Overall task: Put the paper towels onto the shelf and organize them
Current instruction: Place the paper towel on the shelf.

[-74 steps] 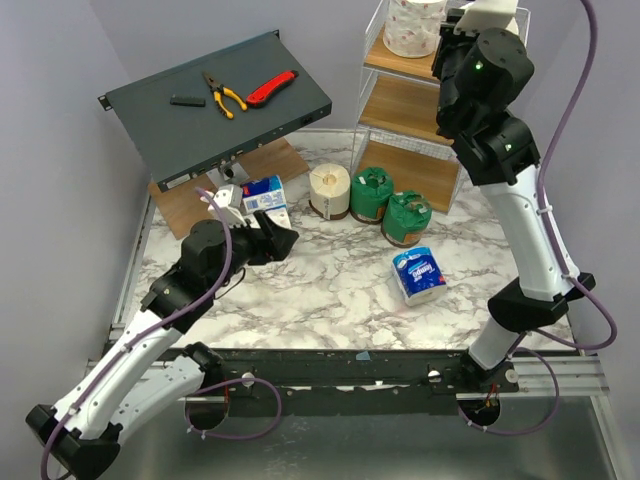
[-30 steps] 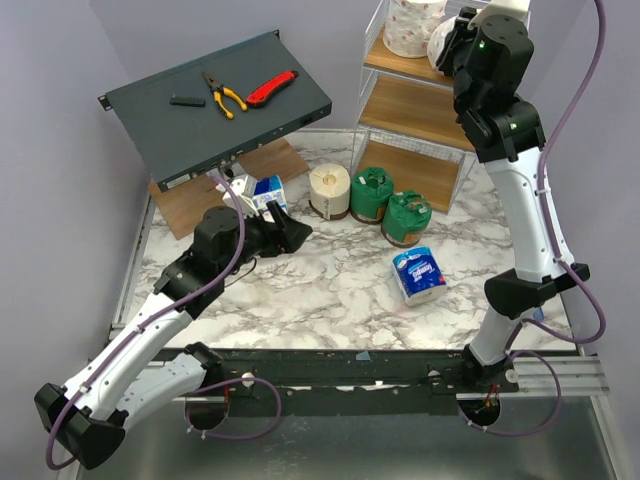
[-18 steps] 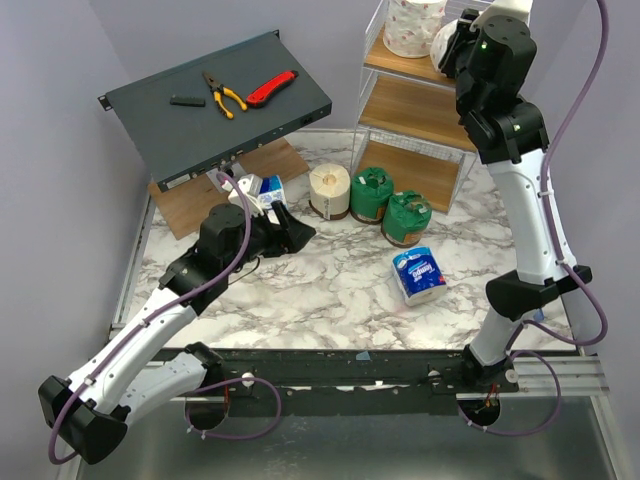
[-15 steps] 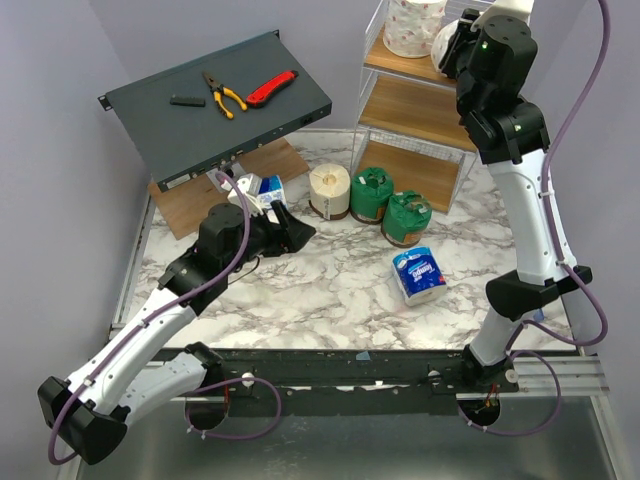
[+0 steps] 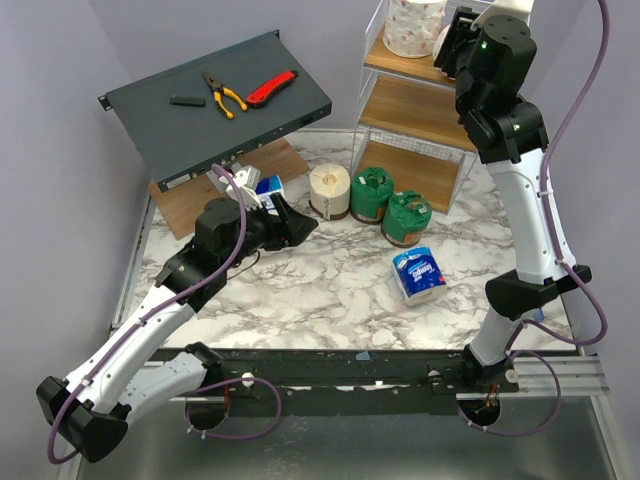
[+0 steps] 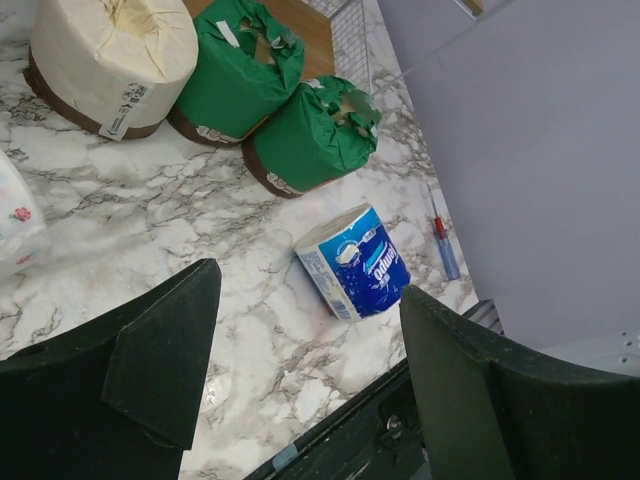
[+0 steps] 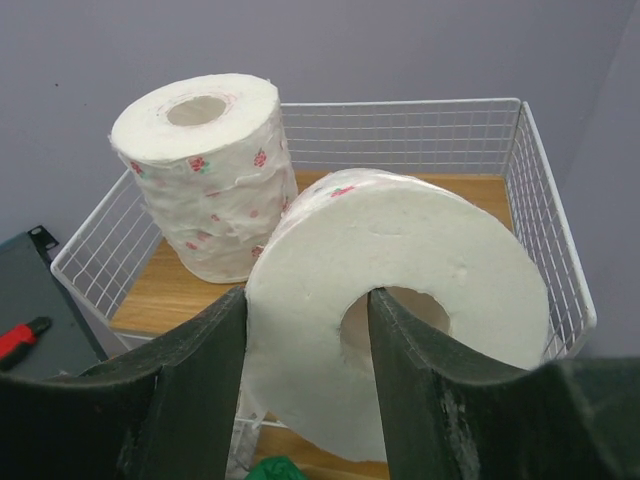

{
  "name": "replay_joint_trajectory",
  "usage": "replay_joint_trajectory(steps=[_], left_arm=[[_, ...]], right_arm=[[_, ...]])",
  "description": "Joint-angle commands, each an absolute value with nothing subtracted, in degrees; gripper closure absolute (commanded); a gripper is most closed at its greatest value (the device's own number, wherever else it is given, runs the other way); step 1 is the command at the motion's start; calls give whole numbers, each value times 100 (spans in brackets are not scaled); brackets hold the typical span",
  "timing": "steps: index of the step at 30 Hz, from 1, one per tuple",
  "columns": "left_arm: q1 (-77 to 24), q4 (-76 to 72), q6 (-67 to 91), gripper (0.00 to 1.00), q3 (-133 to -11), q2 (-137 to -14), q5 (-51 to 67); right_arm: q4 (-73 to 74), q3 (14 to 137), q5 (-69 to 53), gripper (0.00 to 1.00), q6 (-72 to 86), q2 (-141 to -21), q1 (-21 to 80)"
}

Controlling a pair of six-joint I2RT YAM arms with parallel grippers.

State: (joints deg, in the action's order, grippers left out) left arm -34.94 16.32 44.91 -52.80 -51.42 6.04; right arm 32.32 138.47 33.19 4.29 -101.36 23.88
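The shelf (image 5: 405,110) stands at the back right, and a white pink-printed roll (image 5: 412,25) stands upright on its top tier (image 7: 180,280). Over that tier, my right gripper (image 7: 305,350) is opening around a second white roll (image 7: 400,250) that is tilted on edge. One finger is against its outside and the other is in its core. On the table are a cream roll (image 5: 329,190), two green-wrapped rolls (image 5: 371,194) (image 5: 406,217) and a blue-and-white pack (image 5: 417,274). My left gripper (image 5: 295,228) hovers open and empty beside another blue pack (image 5: 266,190).
A slanted dark grey box (image 5: 215,105) at the back left carries pliers (image 5: 224,95) and a red knife (image 5: 272,88). A flat wooden board (image 5: 185,205) lies under it. A white pink-printed roll (image 6: 12,215) shows at the left wrist view's left edge.
The left arm has crept right toward the cream roll, its gripper still open. The right gripper's fingers have spread a little on the roll over the top tier.
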Motion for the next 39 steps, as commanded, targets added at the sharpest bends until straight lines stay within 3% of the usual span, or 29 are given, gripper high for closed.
replay_joint_trajectory(steps=[1,7,11,15,23,39], left_arm=[[-3497,1529,4535,25,-5423,-5186,758],[-3498,1567,4486,25,-5422,-5161,723],[-3494,1566,4465,25,-5453,-5171,660],[-3498,1526,4473,25,-5586,-5270,683],[-3516,1517,4535,25,-5698,-5412,750],[-3524,1556,4546,25,-5523,-5353,678]], right_arm=[[2989,13945,3457,43,341,-10264,2346],[2868,14039,3490,41,358,-10384,2342],[2690,14070,3470,50,420,-10363,2347],[2530,14229,3492,51,363,-10422,2347],[2486,14157,3513,32,350,-10511,2330],[2070,14271,3366,25,481,-10720,2197]])
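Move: The loosely gripped roll's middle lies about 5 cm ahead of the right hand point, 4 cm to its right and roughly level. The standing roll is some 13 cm ahead and 9 cm left at much the same height; the top shelf's middle is about 12 cm straight ahead and 7 cm below. From the left hand, the loosely gripped roll is roughly 27 cm ahead, 34 cm right and 25 cm higher. The right hand opens its fingers wider, nudging the roll about 3 cm forward onto the top shelf. ##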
